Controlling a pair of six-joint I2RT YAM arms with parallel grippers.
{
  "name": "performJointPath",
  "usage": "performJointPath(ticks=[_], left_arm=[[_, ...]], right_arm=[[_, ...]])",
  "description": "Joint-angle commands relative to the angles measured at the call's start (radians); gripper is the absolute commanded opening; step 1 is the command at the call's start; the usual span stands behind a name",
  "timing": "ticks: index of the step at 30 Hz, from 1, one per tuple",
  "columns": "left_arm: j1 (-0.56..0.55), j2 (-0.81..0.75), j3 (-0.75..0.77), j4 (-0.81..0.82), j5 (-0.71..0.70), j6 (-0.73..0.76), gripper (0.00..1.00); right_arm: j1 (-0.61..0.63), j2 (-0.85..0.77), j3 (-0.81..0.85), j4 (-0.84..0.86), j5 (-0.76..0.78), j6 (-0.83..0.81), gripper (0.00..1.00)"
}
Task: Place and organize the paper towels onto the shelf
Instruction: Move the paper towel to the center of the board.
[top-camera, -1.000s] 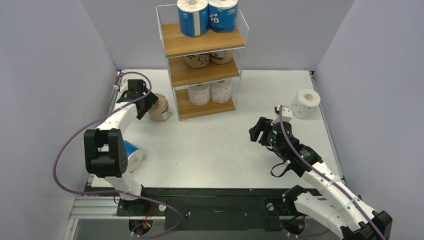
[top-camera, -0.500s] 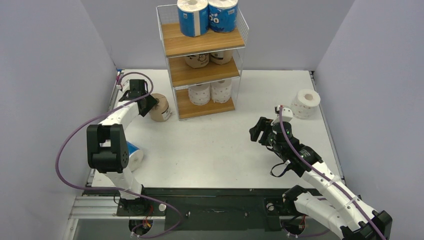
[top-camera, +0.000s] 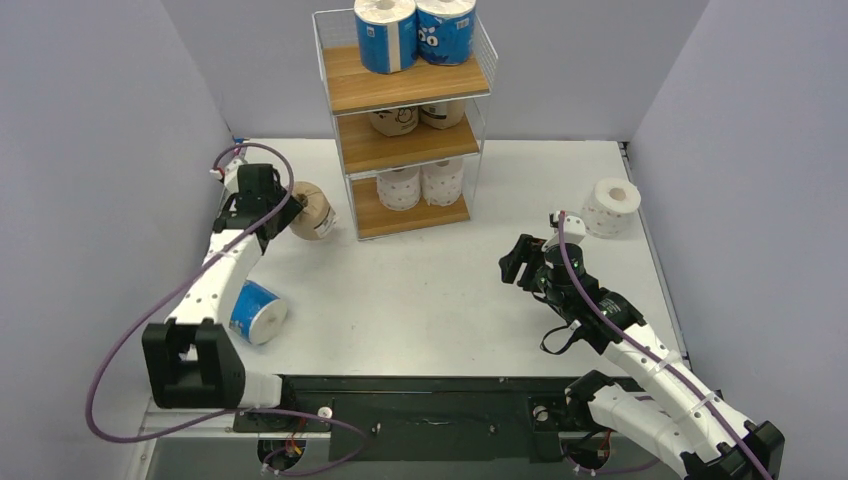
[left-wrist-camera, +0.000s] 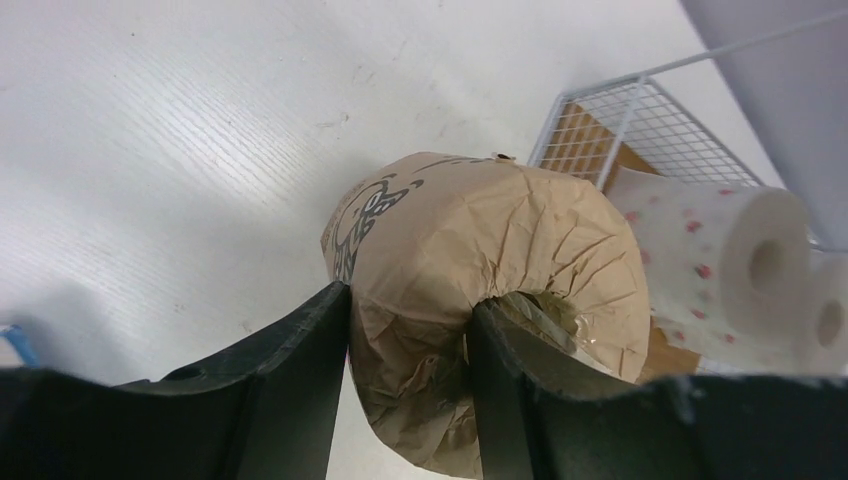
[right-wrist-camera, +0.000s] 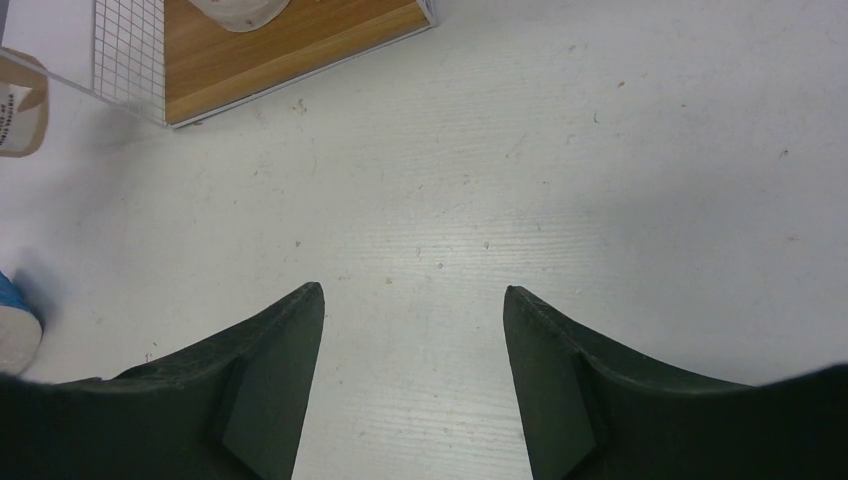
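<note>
My left gripper (top-camera: 277, 207) (left-wrist-camera: 410, 300) is shut on a tan-brown paper towel roll (top-camera: 312, 212) (left-wrist-camera: 480, 240), one finger outside its wrap and the other in its hollow core. The roll is tilted, just left of the shelf (top-camera: 400, 90) (left-wrist-camera: 590, 140). Two blue rolls (top-camera: 415, 32) stand on the top board, two tan rolls (top-camera: 418, 118) on the middle one and two white rolls (top-camera: 421, 184) (left-wrist-camera: 740, 260) on the bottom one. My right gripper (top-camera: 515, 262) (right-wrist-camera: 410, 290) hangs open over bare table.
A blue-wrapped roll (top-camera: 255, 312) (right-wrist-camera: 15, 320) lies on its side near the left arm's base. A white roll (top-camera: 611, 205) stands at the right rear of the table. Grey walls close in the left, back and right sides.
The left jaws have closed on the tan roll, which has tipped and shifted slightly left. The left arm's elbow has swung down and left, uncovering the blue roll. The right arm is still.
</note>
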Motion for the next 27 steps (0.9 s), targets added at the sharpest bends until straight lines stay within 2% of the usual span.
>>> performJointPath(ticks=[1,8,13,19,27], left_arm=[[-0.073,-0.215,-0.019,-0.064,-0.049,0.017,0.43],[-0.253,-0.522,-0.135,-0.191,-0.162,0.008,0.43],[-0.477,-0.603,-0.202,-0.252,-0.243,-0.099,0.43],[-0.714,-0.519,-0.258,-0.188,-0.318,-0.193,0.43],[-0.776,-0.288,-0.282,0.039,-0.268,-0.183,0.44]], right_arm=[[-0.003,-0.001,0.029,0.012,0.018,-0.010,0.62],[-0.003,0.008,0.034,0.015,0.022,-0.015,0.62],[0.000,0.047,0.028,0.045,-0.002,0.004,0.61],[0.001,0.080,0.015,0.074,-0.022,0.023,0.60],[0.001,0.072,-0.006,0.053,0.002,0.033,0.60]])
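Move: The brown paper towel is already pinched at its rim and hangs just off the board. The open spot to take it to lies about 14 cm back and 21 cm to the left hand's right, some 16 cm below. The shelf's near left corner is roughly 14 cm to the hand's right and 2 cm ahead; the blue towel lies about 20 cm back and 6 cm left. From the right hand, the open spot is some 24 cm left and level. Bring the left gripper back and to the right in an arc, about 16 cm back and 17 cm across, keeping its pinch on the paper towel's rim. Lift first while drawing away from the wall side, then sink some 10 cm towards the open middle of the board, swinging the wrist a good 25 degrees clockwise. ##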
